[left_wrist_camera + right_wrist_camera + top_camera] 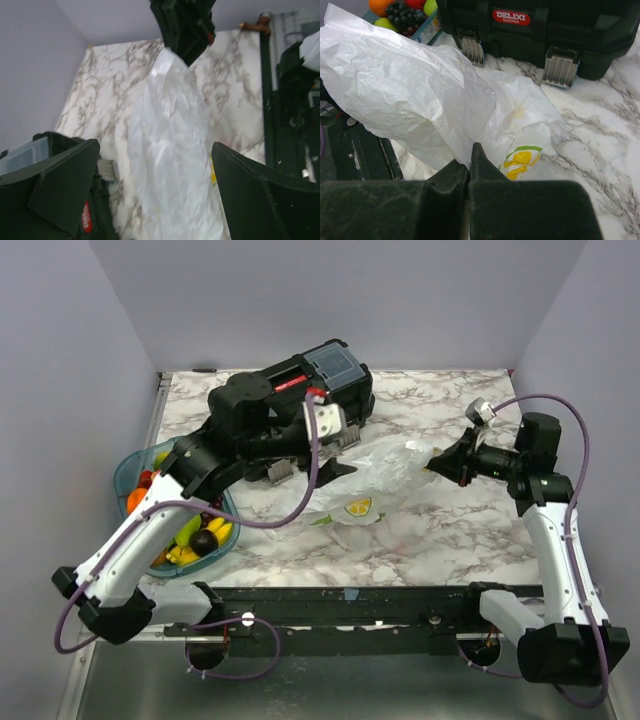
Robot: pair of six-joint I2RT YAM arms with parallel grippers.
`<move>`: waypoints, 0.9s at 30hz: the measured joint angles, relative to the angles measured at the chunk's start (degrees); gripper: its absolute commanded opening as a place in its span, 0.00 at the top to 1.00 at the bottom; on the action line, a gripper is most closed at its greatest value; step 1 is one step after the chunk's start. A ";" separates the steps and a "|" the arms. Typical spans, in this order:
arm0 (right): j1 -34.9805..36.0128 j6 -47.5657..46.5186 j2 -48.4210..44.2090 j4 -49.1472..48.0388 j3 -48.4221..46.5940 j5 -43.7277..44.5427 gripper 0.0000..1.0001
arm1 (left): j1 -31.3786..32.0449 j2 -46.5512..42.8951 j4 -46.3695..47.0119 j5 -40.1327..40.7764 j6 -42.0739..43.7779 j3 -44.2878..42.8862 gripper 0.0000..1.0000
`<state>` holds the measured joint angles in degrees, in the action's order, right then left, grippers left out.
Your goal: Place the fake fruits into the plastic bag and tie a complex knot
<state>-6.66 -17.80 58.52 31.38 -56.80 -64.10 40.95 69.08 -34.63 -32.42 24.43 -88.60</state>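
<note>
The plastic bag (385, 472) is held up crumpled over the marble table, with a yellow and green mark (520, 160) on its lower part. My right gripper (471, 150) is shut on a bunched end of the plastic bag (420, 85). That pinch also shows at the top of the left wrist view, where the right gripper (185, 35) holds the bag's tip. My left gripper (155, 146) stands wide open over the bag (170, 150), with one finger on each side and nothing held. The fake fruits (190, 535) lie in a teal tray (128, 468) at the left.
A black toolbox (335, 375) with grey latches (560, 67) stands at the back centre, partly under my left arm (150, 530). Walls close in the table on three sides. A black rail (370, 600) runs along the near edge.
</note>
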 measured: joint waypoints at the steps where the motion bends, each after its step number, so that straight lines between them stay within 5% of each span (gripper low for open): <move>1: 1.68 1.07 -0.74 -1.62 0.00 0.87 0.99 | 1.36 2.05 0.20 -0.22 -2.03 -2.67 0.02; 11: 14.67 11.04 -1.53 -10.16 -0.02 14.34 0.99 | 10.99 22.34 -0.37 5.25 -19.65 -17.90 0.03; 12: 15.34 11.82 -1.53 -10.69 -0.02 15.30 0.99 | 11.37 23.30 -0.81 6.54 -20.22 -18.78 0.13; 16: 16.41 13.29 -1.60 -11.56 -0.04 17.51 0.98 | 12.17 25.81 -3.08 10.56 -21.59 -21.00 1.00; 17: 16.41 13.27 -1.60 -11.50 -0.07 17.97 0.96 | 12.00 26.01 -4.57 11.15 -21.11 -21.38 1.00; 19: 16.41 13.22 -1.66 -10.75 -0.15 18.88 0.84 | 11.28 26.01 -6.38 11.02 -19.15 -21.51 1.00; 23: 16.48 10.73 -2.36 -5.57 -0.66 18.71 0.02 | 5.31 23.78 -11.06 -4.39 -8.50 -19.23 1.00; 27: 16.46 5.20 -2.38 1.99 -2.21 15.65 0.00 | -5.79 15.76 -15.67 -14.10 4.57 -10.71 1.00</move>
<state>9.80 -12.60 56.14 33.36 -59.00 -48.45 35.16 84.84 -50.30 -46.52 28.99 -99.31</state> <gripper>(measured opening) 0.988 0.009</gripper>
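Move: The left gripper, empty and open, has the gathered end of the plastic bag about 15 cm to its right, 1 cm ahead and 7 below. The right gripper holding that end is some 18 cm to the right, level fore and aft and 7 lower; for it the same plastic lies about 3 cm left and 1 ahead, level in height. From the left gripper, the toolbox stands roughly 23 cm ahead, 9 left and 28 lower. Reach the open left gripper about 12 cm to the right, sinking a few centimetres and rolling some 20 degrees, while the right gripper carries its pinched bag end 5 cm left to meet it. Shut the left fingers on the plastic beside the right ones, then draw left about 10 cm; as that begins, open the right fingers wide and ease them back slightly. ##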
